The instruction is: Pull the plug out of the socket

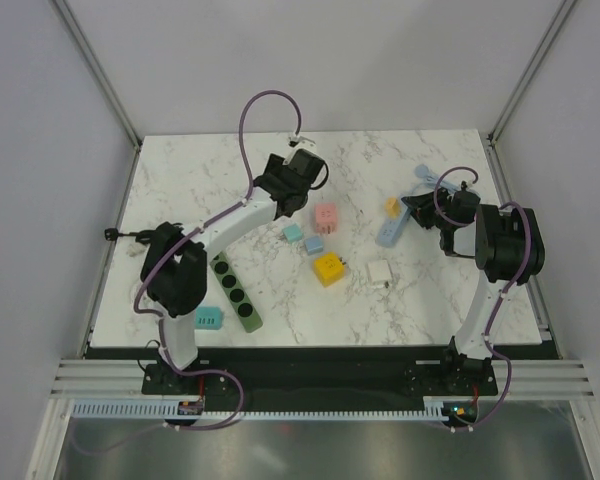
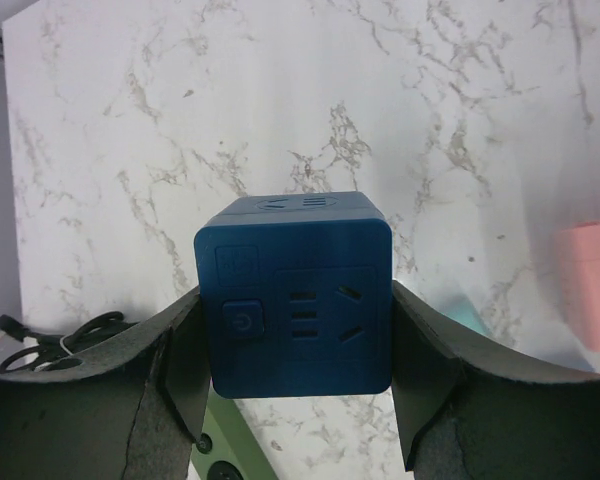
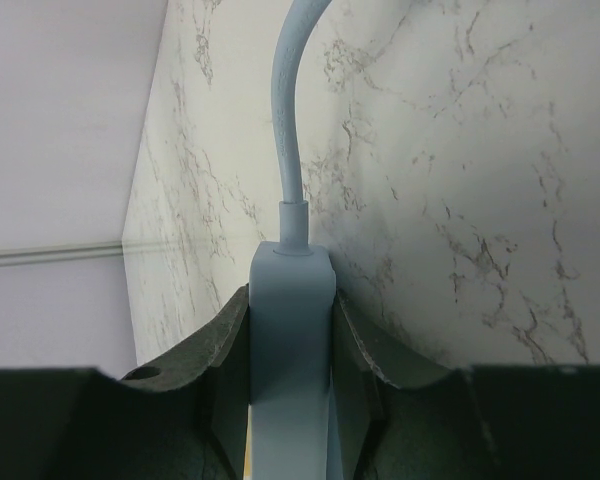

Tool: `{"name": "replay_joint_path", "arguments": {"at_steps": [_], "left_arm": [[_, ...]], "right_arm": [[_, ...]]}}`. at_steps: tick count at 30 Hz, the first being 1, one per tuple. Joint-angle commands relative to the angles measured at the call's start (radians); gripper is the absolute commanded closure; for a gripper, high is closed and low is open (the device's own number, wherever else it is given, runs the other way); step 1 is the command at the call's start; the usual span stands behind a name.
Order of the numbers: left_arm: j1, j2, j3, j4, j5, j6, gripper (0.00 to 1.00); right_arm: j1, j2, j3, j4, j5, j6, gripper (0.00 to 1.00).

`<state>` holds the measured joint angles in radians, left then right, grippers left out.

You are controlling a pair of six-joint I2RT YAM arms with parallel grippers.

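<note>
A dark blue cube socket (image 2: 295, 290) sits between the fingers of my left gripper (image 2: 295, 300), which is shut on its two sides and holds it above the marble table. Its facing side shows empty slots and a power button. No plug shows on it; the plug is hidden or out of view. In the top view my left gripper (image 1: 285, 190) hangs over the table's middle back. My right gripper (image 3: 292, 310) is shut on the end of a pale blue power strip (image 3: 292, 330), where its cord (image 3: 288, 120) comes out. In the top view that strip (image 1: 388, 234) lies at right by my right gripper (image 1: 420, 212).
A green power strip (image 1: 237, 293) lies at front left, with a teal power strip beside it. A pink cube (image 1: 326, 215), a small teal cube, a small light blue cube, a yellow cube (image 1: 329, 268) and a white cube (image 1: 380, 273) stand mid-table. A black cable (image 1: 120, 237) lies at the left edge.
</note>
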<state>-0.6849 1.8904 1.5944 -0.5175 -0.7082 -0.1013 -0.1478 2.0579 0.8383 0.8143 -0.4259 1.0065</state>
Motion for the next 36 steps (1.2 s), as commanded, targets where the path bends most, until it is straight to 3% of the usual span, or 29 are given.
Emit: {"name": "replay_joint_path", "arguments": {"at_steps": [1,4,10,16,19,22,23,26,27,36], "left_arm": [[-0.002,0.088,0.074,0.014,-0.102,0.104,0.98],[-0.002,0.151,0.119,0.013,-0.111,0.132,0.98],[-0.002,0.248,0.188,0.005,-0.089,0.123,0.87],[-0.002,0.274,0.188,0.002,-0.076,0.083,0.70],[-0.004,0.268,0.179,0.001,-0.027,0.060,0.52],[-0.002,0.254,0.167,0.001,0.004,0.032,0.39],[-0.002,0.250,0.162,0.002,0.021,0.029,0.30],[-0.002,0.242,0.157,-0.001,0.039,0.020,0.18],[-0.002,0.237,0.157,-0.004,0.039,0.017,0.05],[-0.002,0.145,0.147,-0.012,0.068,-0.030,0.02]], "right_arm": [[-0.015,0.007,-0.008,0.043,0.039,-0.057,1.00],[-0.015,0.007,-0.008,0.046,0.038,-0.059,1.00],[-0.016,0.007,-0.007,0.052,0.030,-0.055,1.00],[-0.015,0.011,-0.004,0.057,0.026,-0.054,1.00],[-0.015,0.015,-0.002,0.060,0.022,-0.051,1.00],[-0.015,0.018,0.001,0.065,0.018,-0.046,1.00],[-0.015,0.021,0.001,0.066,0.016,-0.045,1.00],[-0.016,0.024,0.002,0.072,0.012,-0.042,1.00],[-0.016,0.025,0.002,0.072,0.010,-0.042,1.00],[-0.015,0.033,0.005,0.075,0.006,-0.037,1.00]]}}
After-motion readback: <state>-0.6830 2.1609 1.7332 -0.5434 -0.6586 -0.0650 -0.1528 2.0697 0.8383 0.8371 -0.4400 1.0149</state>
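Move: My left hand still holds the blue cube socket in the air. The bare patch of table it is bound for lies about 3 cm ahead, 2 cm right and 9 cm below. Bordering it, the turquoise cube is some 6 cm back and 4 cm right of my hand, the pink block 12 cm right and 1 cm back, the light-blue cube 9 cm back and 9 cm right, all roughly 11 cm down. From my right hand, that patch is about 31 cm left and 3 cm back. I lower the blue cube about 8 cm with my left hand, easing 2 to 3 cm forward and rolling some 10 degrees so the hand's left side rises, down to the bare table behind the turquoise cube and left of the pink block. There I nearly stop, creep a little right, then spread my fingers wide and let the cube go. My right hand stays put, keeping its grip on the corded light-blue piece. ##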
